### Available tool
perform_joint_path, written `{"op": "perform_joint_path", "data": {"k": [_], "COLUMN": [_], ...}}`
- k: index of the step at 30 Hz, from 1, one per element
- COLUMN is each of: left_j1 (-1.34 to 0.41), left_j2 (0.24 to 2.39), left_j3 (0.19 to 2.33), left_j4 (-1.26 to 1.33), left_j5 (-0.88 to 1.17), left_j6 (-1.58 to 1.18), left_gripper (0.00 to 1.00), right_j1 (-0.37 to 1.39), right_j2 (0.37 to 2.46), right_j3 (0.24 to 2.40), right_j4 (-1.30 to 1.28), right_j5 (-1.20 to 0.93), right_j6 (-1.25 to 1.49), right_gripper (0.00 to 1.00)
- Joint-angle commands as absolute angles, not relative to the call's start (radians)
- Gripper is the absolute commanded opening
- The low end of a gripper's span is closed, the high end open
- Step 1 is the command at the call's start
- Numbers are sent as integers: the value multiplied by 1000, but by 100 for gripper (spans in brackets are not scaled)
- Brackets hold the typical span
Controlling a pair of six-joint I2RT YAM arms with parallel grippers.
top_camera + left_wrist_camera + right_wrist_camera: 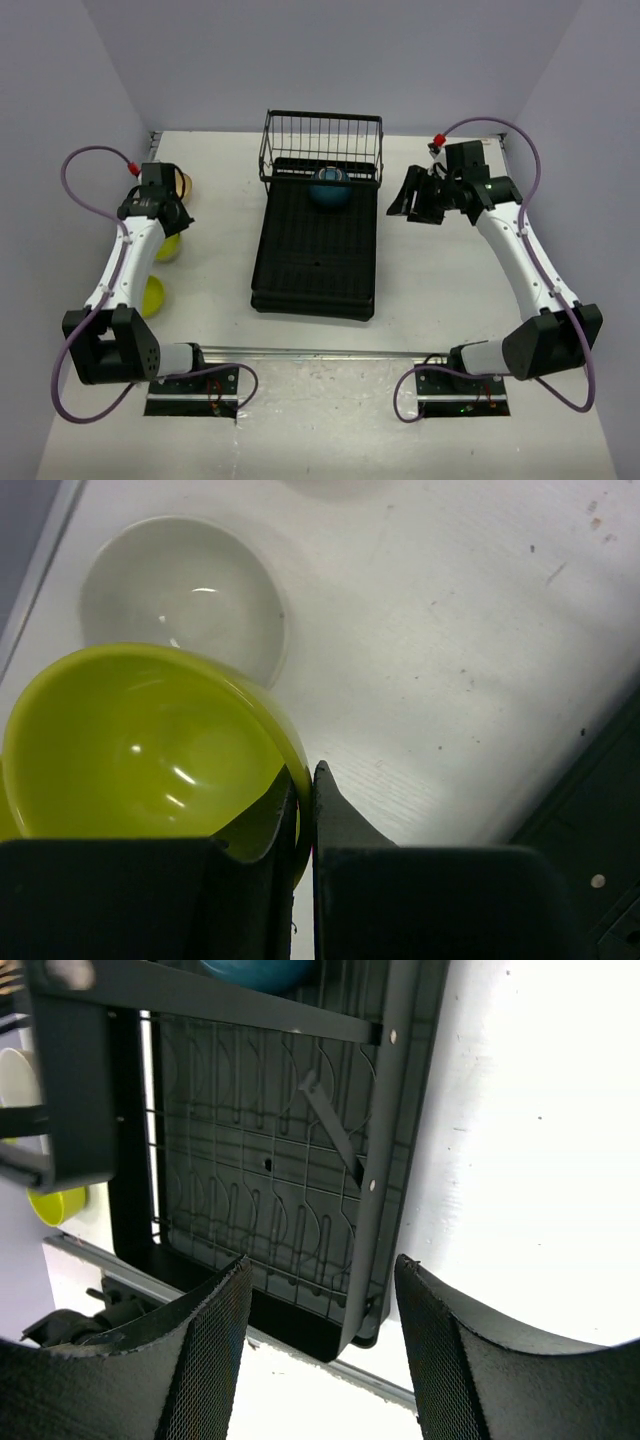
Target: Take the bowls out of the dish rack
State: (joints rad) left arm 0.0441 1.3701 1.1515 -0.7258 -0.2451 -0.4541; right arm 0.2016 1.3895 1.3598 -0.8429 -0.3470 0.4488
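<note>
The black dish rack (318,250) lies mid-table with its wire basket at the far end. One dark blue bowl (330,190) sits in the rack under the basket, and shows at the top of the right wrist view (255,972). My right gripper (322,1265) hangs open and empty beside the rack's right edge (405,200). My left gripper (305,775) is shut on the rim of a lime bowl (150,750), left of the rack (168,248). A cream bowl (185,595) lies just beyond it. A second lime bowl (152,295) sits nearer the arm bases.
The side walls stand close on the left and right. A metal rail (310,352) runs across the table in front of the arm bases. The rack's corner (600,810) shows dark at the right edge of the left wrist view.
</note>
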Motion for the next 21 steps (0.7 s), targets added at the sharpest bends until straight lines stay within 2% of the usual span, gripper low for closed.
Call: {"op": "perform_joint_path", "data": {"k": [1, 14, 21], "left_j1": [84, 310, 337], "left_j2": [1264, 1219, 1261], "left_j3": [1111, 969, 963], "left_j4": [-759, -785, -782], "left_j5": [-308, -308, -328], "left_j6": [-440, -377, -382], "left_gripper": [0, 0, 0], "right_j1": [201, 201, 199], "right_j2": [1365, 1385, 1378], "right_j3": [1394, 1456, 1468], "right_j4": [-899, -911, -927], "right_j5": [-316, -344, -339], "right_j6": [433, 426, 403], "right_gripper": [60, 61, 60]}}
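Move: Behind and to the left of the left hand, which still holds a lime bowl by its rim, the other lime bowl stands on the table, about 12 cm back, 11 cm left and 12 cm lower. The white bowl is some 5 cm left and 1 cm ahead of the hand, the orange bowl roughly 14 cm ahead and 3 cm left, both just as low. From the right hand the standing lime bowl is about 64 cm left, 11 cm back and 19 cm down. Carrying the pinched lime bowl from beside the white bowl to over the lime bowl on the table, the left hand sweeps back about 9 cm and left about 8 cm. It stays level at first, then sinks some 4 cm and slows, turning about 15 degrees counter-clockwise and tipping its fingers further down, with the grip kept shut. ##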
